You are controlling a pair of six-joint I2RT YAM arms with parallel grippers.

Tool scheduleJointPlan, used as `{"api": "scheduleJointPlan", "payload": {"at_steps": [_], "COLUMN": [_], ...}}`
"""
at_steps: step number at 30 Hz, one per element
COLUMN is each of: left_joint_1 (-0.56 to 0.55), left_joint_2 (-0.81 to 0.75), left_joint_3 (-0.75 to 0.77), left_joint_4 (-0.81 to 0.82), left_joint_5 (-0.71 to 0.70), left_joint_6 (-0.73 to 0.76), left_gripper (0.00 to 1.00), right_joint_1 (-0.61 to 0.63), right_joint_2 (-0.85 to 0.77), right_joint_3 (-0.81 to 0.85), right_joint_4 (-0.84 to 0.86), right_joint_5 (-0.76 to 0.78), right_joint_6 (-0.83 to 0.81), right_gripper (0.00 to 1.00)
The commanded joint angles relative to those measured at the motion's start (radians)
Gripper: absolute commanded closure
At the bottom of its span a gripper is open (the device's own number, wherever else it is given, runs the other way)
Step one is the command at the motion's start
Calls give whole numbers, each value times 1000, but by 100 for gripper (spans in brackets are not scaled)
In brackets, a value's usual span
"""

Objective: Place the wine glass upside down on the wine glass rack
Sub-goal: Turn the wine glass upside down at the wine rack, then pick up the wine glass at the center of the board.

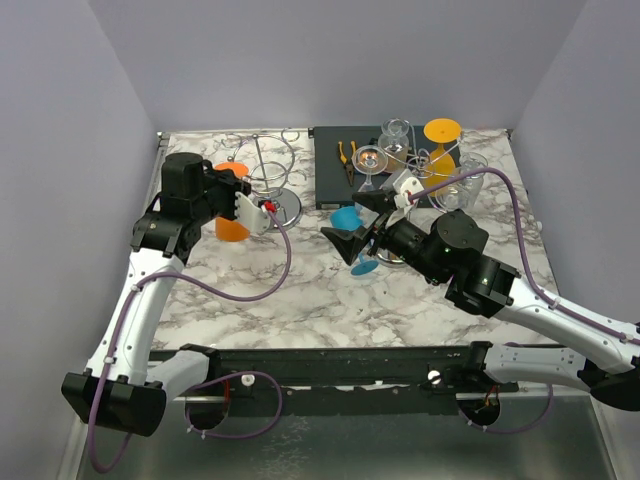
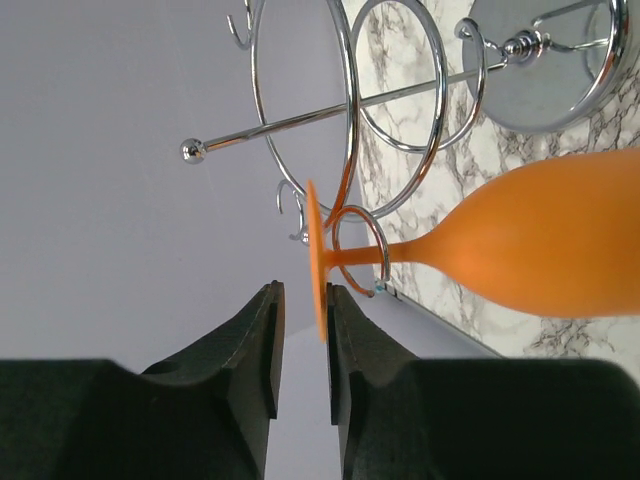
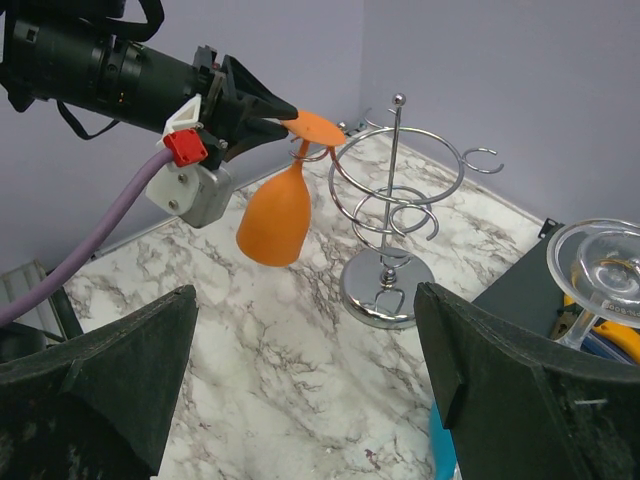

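Note:
An orange wine glass [image 1: 232, 228] [image 2: 540, 245] [image 3: 275, 215] hangs upside down, its stem inside a hook ring of the chrome wine glass rack [image 1: 270, 175] [image 2: 400, 100] [image 3: 395, 200]. Its foot is on top and its bowl hangs clear of the marble. My left gripper [image 1: 236, 182] [image 2: 302, 295] [image 3: 285, 108] is at the foot with its jaws a little apart. The thin foot rim lies against one pad and a gap shows on the other side. My right gripper [image 1: 358, 232] [image 3: 305, 295] stands wide open over the middle of the table, nothing between its fingers.
A blue glass [image 1: 347, 217] lies beside my right gripper. Behind it a dark tray [image 1: 330, 180] holds pliers [image 1: 347, 152]. Clear glasses [image 1: 370, 160] [image 3: 600, 265] and another orange glass [image 1: 442, 130] crowd the back right. Grey walls enclose the table.

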Motion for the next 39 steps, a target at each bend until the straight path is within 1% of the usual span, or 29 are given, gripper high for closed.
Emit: {"api": "scheduleJointPlan", "payload": {"at_steps": [1, 11, 14, 16, 18, 20, 24, 26, 28, 30, 33, 36, 39], "left_joint_1": [-10, -17, -19, -22, -24, -26, -24, -25, -25, -26, -24, -26, -25], "left_joint_2": [15, 15, 8, 3, -4, -11, -44, -80, -123, -161, -191, -203, -220], "left_joint_3": [17, 10, 19, 32, 58, 96, 160, 161, 151, 145, 167, 200, 211], "left_joint_4": [21, 22, 22, 21, 21, 21, 26, 42, 81, 122, 193, 236, 271], "left_joint_5": [73, 83, 86, 96, 117, 137, 168, 195, 223, 245, 218, 152, 128], "left_joint_6": [-27, -34, -60, -116, -214, -361, -696, -819, -936, -1043, -1235, -1397, -1482], "left_gripper": [70, 67, 64, 57, 47, 36, 19, 13, 10, 9, 8, 8, 8], "right_joint_1": [1, 1, 1, 2, 1, 2, 2, 2, 1, 2, 2, 2, 2], "right_joint_2": [4, -3, -2, 2, 10, 27, 128, 208, 286, 336, 372, 399, 441], "right_joint_3": [7, 9, 11, 15, 23, 32, 83, 116, 143, 142, 110, 79, 67], "right_joint_4": [17, 11, 8, 1, -20, -47, -198, -285, -374, -417, -418, -407, -411], "right_joint_5": [12, 13, 12, 15, 21, 25, 61, 90, 126, 153, 175, 199, 238], "right_joint_6": [4, 7, 8, 7, 13, 23, 85, 121, 160, 195, 253, 294, 329], "right_gripper": [4, 4, 4, 4, 3, 1, 1, 0, 1, 1, 3, 7, 9]}}
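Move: The orange wine glass already hangs foot up in a ring of the left rack, its foot at my barely parted left fingertips; its middle is about 3 cm ahead of that hand, 1 cm left and 11 cm lower, with the rack's post 12 cm ahead and 2 cm right. The blue wine glass lies on the table some 13 cm ahead, 4 cm right and 36 cm below my right hand, and 24 cm right of my left hand, level with it. From my right hand the right rack stands 13 cm ahead and 13 cm right, a hanging clear glass 21 cm ahead and 7 cm right. I open my left fingers wide, easing about a centimetre to the right as they come free of the orange foot, then lift that hand some 15 cm and draw it back 9 cm, slightly right, rolling its left side down about 65 degrees. My right hand waits, then sinks quickly about 20 cm towards the lying blue glass, tipping its open fingers downward. ##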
